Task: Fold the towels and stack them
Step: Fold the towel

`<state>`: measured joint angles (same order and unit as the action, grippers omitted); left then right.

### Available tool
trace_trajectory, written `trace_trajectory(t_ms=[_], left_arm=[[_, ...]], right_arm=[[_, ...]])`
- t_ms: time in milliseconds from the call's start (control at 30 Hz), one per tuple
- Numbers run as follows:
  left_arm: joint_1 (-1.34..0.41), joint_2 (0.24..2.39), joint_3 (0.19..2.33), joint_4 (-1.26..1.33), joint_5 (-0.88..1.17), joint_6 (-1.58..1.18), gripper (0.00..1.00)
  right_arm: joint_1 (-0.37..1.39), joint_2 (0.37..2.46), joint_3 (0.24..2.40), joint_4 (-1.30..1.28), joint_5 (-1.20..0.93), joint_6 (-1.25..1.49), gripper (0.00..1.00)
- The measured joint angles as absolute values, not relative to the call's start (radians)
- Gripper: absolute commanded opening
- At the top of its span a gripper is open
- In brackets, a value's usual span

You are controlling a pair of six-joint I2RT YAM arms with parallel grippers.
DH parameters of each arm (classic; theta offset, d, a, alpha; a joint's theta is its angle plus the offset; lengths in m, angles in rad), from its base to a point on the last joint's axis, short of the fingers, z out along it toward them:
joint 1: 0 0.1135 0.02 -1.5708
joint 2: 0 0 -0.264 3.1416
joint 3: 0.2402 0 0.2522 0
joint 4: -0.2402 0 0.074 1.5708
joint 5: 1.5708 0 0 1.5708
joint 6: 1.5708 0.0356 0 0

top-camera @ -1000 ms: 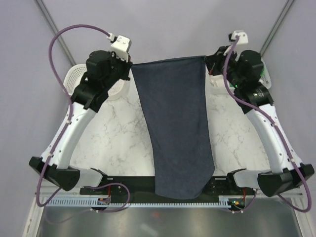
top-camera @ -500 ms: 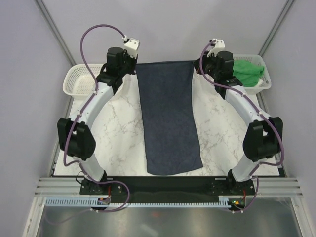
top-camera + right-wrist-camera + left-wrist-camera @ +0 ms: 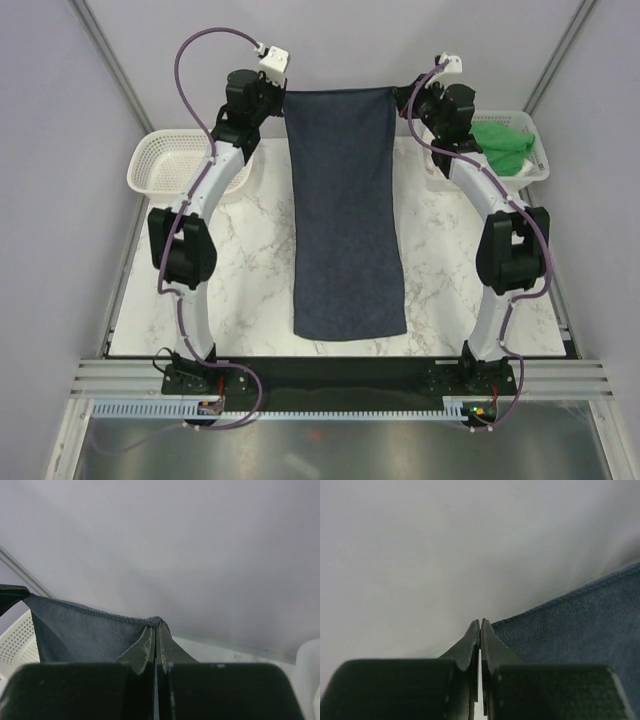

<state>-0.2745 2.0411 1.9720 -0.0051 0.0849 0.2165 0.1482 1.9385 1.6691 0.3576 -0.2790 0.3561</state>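
Observation:
A dark navy towel (image 3: 345,215) is stretched out lengthwise over the marble table, its far edge held up between both arms and its near end lying close to the table's front edge. My left gripper (image 3: 283,95) is shut on the towel's far left corner (image 3: 560,630). My right gripper (image 3: 397,93) is shut on the far right corner (image 3: 95,627), and cloth bunches at its fingertips (image 3: 148,639). A bright green towel (image 3: 503,145) lies bunched in the right basket. No white towel shows.
A white mesh basket (image 3: 165,162) stands at the table's far left, behind the left arm. Another white basket (image 3: 535,168) at the far right holds the green towel. Both arms reach far back along the table's (image 3: 240,290) sides.
Both arms have stretched away toward the far end of the table, carrying the navy towel's held edge with them. Its near end has slid from over the front rail onto the marble.

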Motion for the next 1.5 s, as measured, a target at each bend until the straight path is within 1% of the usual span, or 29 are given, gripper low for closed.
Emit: trace_trajectory(t_ms=[167,233,367,500,633,800,1067,1233,1500], left_arm=[[-0.246,2.178,2.106,-0.018,0.107,0.22,0.02],[-0.235,2.207,2.121,-0.028,0.126,0.22,0.02],[-0.226,2.213,2.098,-0.057,0.194,0.22,0.02],[-0.228,2.183,2.017,-0.073,0.245,0.217,0.02],[-0.24,2.124,1.906,-0.109,0.275,0.216,0.02],[-0.263,1.997,1.76,-0.149,0.298,0.191,0.02],[-0.308,1.719,1.536,-0.202,0.343,0.147,0.02],[-0.351,1.542,1.364,-0.216,0.353,0.123,0.02],[-0.423,1.319,1.068,-0.279,0.337,0.076,0.02]], right_arm=[[0.138,2.126,1.858,0.356,-0.298,0.364,0.0],[0.131,2.187,1.911,0.342,-0.313,0.37,0.0],[0.121,2.221,1.909,0.314,-0.345,0.373,0.0],[0.113,2.199,1.842,0.315,-0.384,0.369,0.0],[0.109,2.123,1.721,0.262,-0.418,0.352,0.0],[0.108,1.975,1.597,0.141,-0.445,0.309,0.0],[0.108,1.644,1.423,-0.062,-0.447,0.234,0.0],[0.107,1.428,1.246,-0.167,-0.426,0.224,0.0],[0.109,1.201,0.983,-0.33,-0.403,0.271,0.0]])
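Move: Both hands, still pinching the far corners of the dark towel, have its near edge to go back to, about 32 cm below: its left corner is some 49 cm back and 4 cm right of the left hand, its right corner 48 cm back and level sideways with the right hand. The empty basket lies about 22 cm left and 6 cm back of the left hand, the green towel's basket 19 cm right and 3 cm back of the right hand, both some 28 cm below. Forward and down first, both hands together, some 5 cm out and 11 cm down to lay the towel's middle on the table; then both sweep back about 31 cm over the towel towards its near edge, rising slightly before sinking again. The fingers keep their pinch on the corners and tip down some 30 degrees, the left hand also turning clockwise. ##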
